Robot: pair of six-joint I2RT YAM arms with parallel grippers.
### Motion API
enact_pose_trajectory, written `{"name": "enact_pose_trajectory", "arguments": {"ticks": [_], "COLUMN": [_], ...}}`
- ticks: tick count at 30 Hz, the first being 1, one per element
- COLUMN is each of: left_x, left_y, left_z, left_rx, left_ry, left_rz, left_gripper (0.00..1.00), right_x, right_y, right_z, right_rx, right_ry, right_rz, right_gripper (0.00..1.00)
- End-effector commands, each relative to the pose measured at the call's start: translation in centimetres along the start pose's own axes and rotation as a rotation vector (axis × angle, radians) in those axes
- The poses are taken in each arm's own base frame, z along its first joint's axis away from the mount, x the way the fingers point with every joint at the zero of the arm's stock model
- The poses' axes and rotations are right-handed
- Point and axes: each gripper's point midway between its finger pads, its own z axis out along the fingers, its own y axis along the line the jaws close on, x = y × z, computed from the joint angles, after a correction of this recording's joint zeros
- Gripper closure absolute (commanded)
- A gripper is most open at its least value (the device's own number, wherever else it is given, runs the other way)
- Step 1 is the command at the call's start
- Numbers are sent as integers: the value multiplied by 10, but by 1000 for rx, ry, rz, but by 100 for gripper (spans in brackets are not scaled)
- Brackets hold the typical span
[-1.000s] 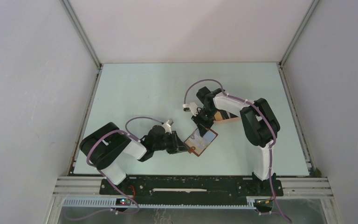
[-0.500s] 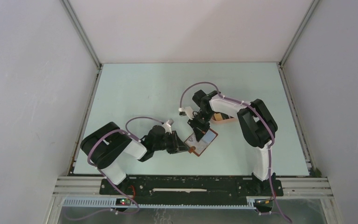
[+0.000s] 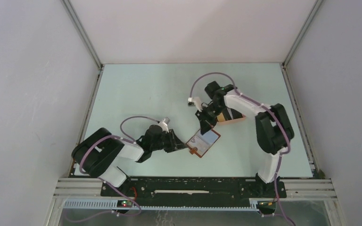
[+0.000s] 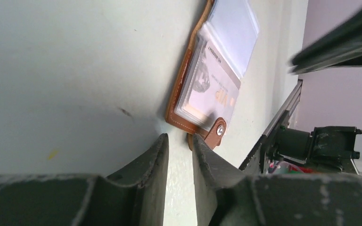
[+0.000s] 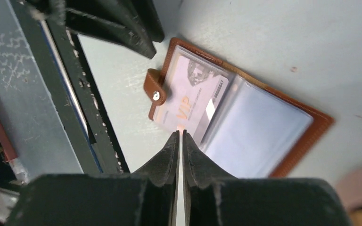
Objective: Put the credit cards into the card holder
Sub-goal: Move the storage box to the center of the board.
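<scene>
The brown leather card holder (image 3: 203, 142) lies open on the table between my two grippers, clear sleeves up. A pale credit card (image 5: 188, 94) printed "VIP" sits inside the sleeve beside the snap tab (image 5: 154, 92). In the left wrist view the holder (image 4: 181, 89) and that card (image 4: 212, 89) show too. My left gripper (image 4: 179, 137) rests low on the table just short of the tab, slightly open, with bare table between its fingers. My right gripper (image 5: 180, 133) hovers over the card's edge, jaws together but for a hairline gap, holding nothing.
A pink tray (image 3: 233, 118) sits just behind the holder under my right arm, with something tan (image 3: 223, 117) in it. Its rim (image 5: 358, 188) shows in the right wrist view. The black rail (image 5: 70, 94) runs along the table's near edge.
My right arm swung its elbow out to the right, its gripper staying over the holder's far end. The left arm drew back slightly leftward. Its jaws eased apart a little.
</scene>
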Motion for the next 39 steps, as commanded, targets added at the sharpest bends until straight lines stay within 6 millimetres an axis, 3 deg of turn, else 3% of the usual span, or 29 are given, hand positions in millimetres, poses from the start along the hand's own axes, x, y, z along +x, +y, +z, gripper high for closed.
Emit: {"name": "enact_pose_trajectory", "arguments": {"ticks": [1,6,13,16,21,24,29,33,39], "left_x": [-16,-48,-114,-133,-146,-152,-152,-150,-146], "left_y": [12,-7,-81,-102,-120,-118,-109,-97,-87], "left_z": [-16,-35,-85,-106,-130,-140,-148,-153,-149], "left_rx": [-64,-104,-68,-60,-43,-69,-103,-128,-127], "left_ry": [-65,-146,-396,-503,-617,-666,-697,-726,-724], "left_rz": [119,321,670,747,770,720,699,682,668], "left_gripper": [68,66,60,50,24,10,9,5,4], "right_x": [-28,-36,-32,-21,-6,-7,-10,-9,-5], "right_y": [24,17,-31,-55,-102,-123,-145,-162,-170], "right_z": [-58,-101,-168,-181,-168,-154,-124,-115,-111], "right_rx": [11,131,381,490,638,731,868,976,1020], "right_ry": [-188,-311,-466,-477,-405,-364,-279,-234,-200], "right_rz": [-170,-205,-59,17,140,226,269,298,301], "right_gripper": [86,83,70,63,57,54,47,45,44]}}
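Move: Below and beyond the right hand lies the pink storage box it goes for: about 12 cm ahead, 12 cm to the right and some 4 cm down. The open card holder lies almost straight under that hand, about 1 cm back and 6 cm down. The left gripper's fingertips are roughly 5 cm back, 7 cm to the left and 4 cm lower. From the left hand the storage box is about 17 cm ahead and 18 cm to the right, at its height. Arcing up off the card holder by about 11 cm, the right hand swings forward and right, then sinks over the storage box; its fingers open from nearly shut to about half and turn to point steeply down, the hand turning clockwise. The left hand withdraws from the holder, rising some 20 cm and drifting left and forward, tilting up and opening wide. ##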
